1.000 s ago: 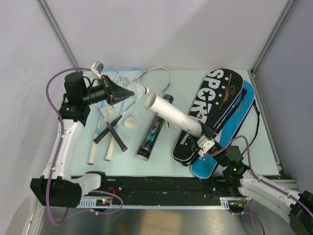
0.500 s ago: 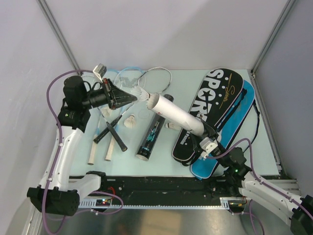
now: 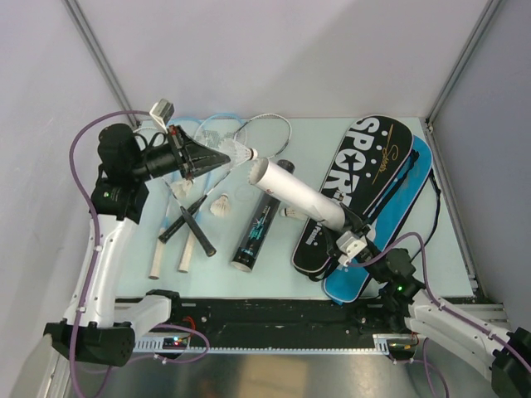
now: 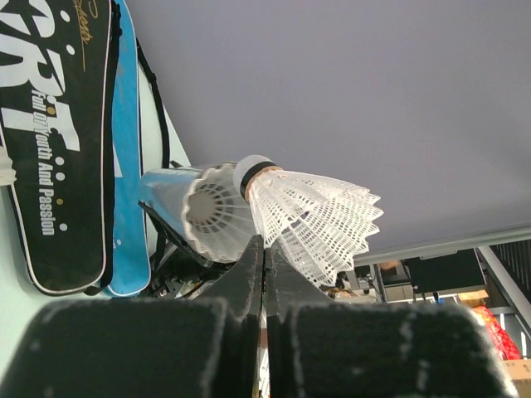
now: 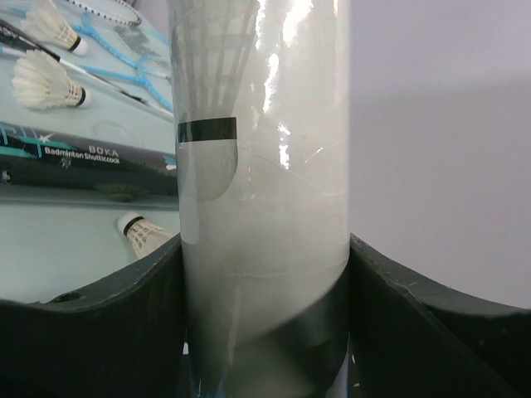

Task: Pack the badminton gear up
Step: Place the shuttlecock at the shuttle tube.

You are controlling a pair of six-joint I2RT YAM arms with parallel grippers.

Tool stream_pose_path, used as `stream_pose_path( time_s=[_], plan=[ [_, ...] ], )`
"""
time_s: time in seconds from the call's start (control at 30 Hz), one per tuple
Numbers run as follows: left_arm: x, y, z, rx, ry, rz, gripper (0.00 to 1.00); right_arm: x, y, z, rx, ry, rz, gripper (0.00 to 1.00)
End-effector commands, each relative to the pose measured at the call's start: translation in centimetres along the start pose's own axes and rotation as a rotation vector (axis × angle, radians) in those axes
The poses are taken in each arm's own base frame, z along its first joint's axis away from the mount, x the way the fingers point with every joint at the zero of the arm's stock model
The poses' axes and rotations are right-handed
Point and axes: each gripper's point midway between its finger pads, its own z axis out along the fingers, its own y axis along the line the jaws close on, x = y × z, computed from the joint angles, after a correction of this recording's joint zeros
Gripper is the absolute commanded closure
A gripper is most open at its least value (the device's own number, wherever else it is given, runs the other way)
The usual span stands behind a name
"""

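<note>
My left gripper is shut on the skirt of a white shuttlecock, pinching the mesh edge. Its cork end hangs just beside the open mouth of the white tube. That tube slants up from my right gripper, whose fingers clamp its lower end. One shuttlecock shows through the tube wall. On the table lie a black tube, three loose shuttlecocks, rackets, and the black "SPORT" bag on top of a blue bag.
The racket heads lie at the table's far left, under my left arm. The bags lie slanting on the table's right side. Grey walls and frame posts close in the back.
Half a second ago the left gripper pressed the shuttlecock down at the tube mouth. It has since drawn back up and a little left. The right gripper and tube have barely moved.
</note>
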Motion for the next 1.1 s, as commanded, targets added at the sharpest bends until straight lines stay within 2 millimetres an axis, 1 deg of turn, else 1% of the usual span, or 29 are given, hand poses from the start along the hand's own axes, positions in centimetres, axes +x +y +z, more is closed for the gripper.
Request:
stream_pose_path(
  time_s=[0.0, 0.13, 0.37, 0.5, 0.67, 0.77, 0.8, 0.83, 0.9, 0.97, 1.07],
  plan=[
    [-0.4, -2.4, -0.3, 0.039, -0.015, 0.040, 1.00, -1.6, -1.9, 0.3, 0.075, -0.062, -0.002, 0.70],
    [0.3, -2.4, -0.4, 0.044, 0.001, 0.031, 1.00, -2.0, -2.5, 0.3, 0.093, -0.075, -0.005, 0.70],
    [2.6, -0.3, -0.1, 0.030, 0.054, -0.016, 1.00, -2.8, -2.7, 0.6, 0.083, -0.100, -0.012, 0.70],
    [4.2, 0.4, 0.4, 0.041, 0.122, -0.020, 1.00, -3.3, -2.4, 0.9, 0.059, -0.120, -0.028, 0.69],
    [4.8, 2.7, 0.9, 0.014, 0.150, -0.055, 1.00, -4.5, -2.5, 1.1, 0.044, -0.160, -0.060, 0.70],
    [4.7, 3.8, 1.4, -0.003, 0.155, -0.062, 0.99, -5.3, -2.3, 1.2, 0.030, -0.189, -0.069, 0.70],
    [4.6, 3.9, 1.5, -0.005, 0.154, -0.057, 0.97, -5.4, -2.2, 1.2, 0.026, -0.195, -0.074, 0.70],
    [4.4, 4.1, 1.7, -0.010, 0.148, -0.042, 0.90, -5.5, -2.1, 1.2, 0.020, -0.199, -0.078, 0.70],
    [4.3, 4.1, 1.8, -0.019, 0.136, -0.015, 0.79, -5.8, -2.0, 1.3, 0.015, -0.204, -0.084, 0.70],
    [4.1, 4.1, 1.9, -0.026, 0.128, 0.010, 0.68, -5.8, -1.9, 1.3, 0.012, -0.205, -0.085, 0.70],
    [3.8, 4.2, 1.8, -0.052, 0.114, 0.056, 0.57, -5.5, -1.6, 1.3, 0.006, -0.194, -0.083, 0.70]
  ],
)
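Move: The mouth of the shuttle tube lies about 6 cm to the right of the left hand, 2 cm back and 6 cm below it; the left hand already pinches the shuttlecock by its skirt. Far below, on the table some 38 cm down, the black tube lies 10 cm ahead and 6 cm right, a loose shuttlecock 13 cm ahead and 8 cm left. From the right hand, gripping the tube, the mouth is about 20 cm left, 7 cm ahead and 13 cm up. The left hand sinks about 6 cm, easing right, slips the shuttlecock cork-first into the tube mouth, then opens partway. ##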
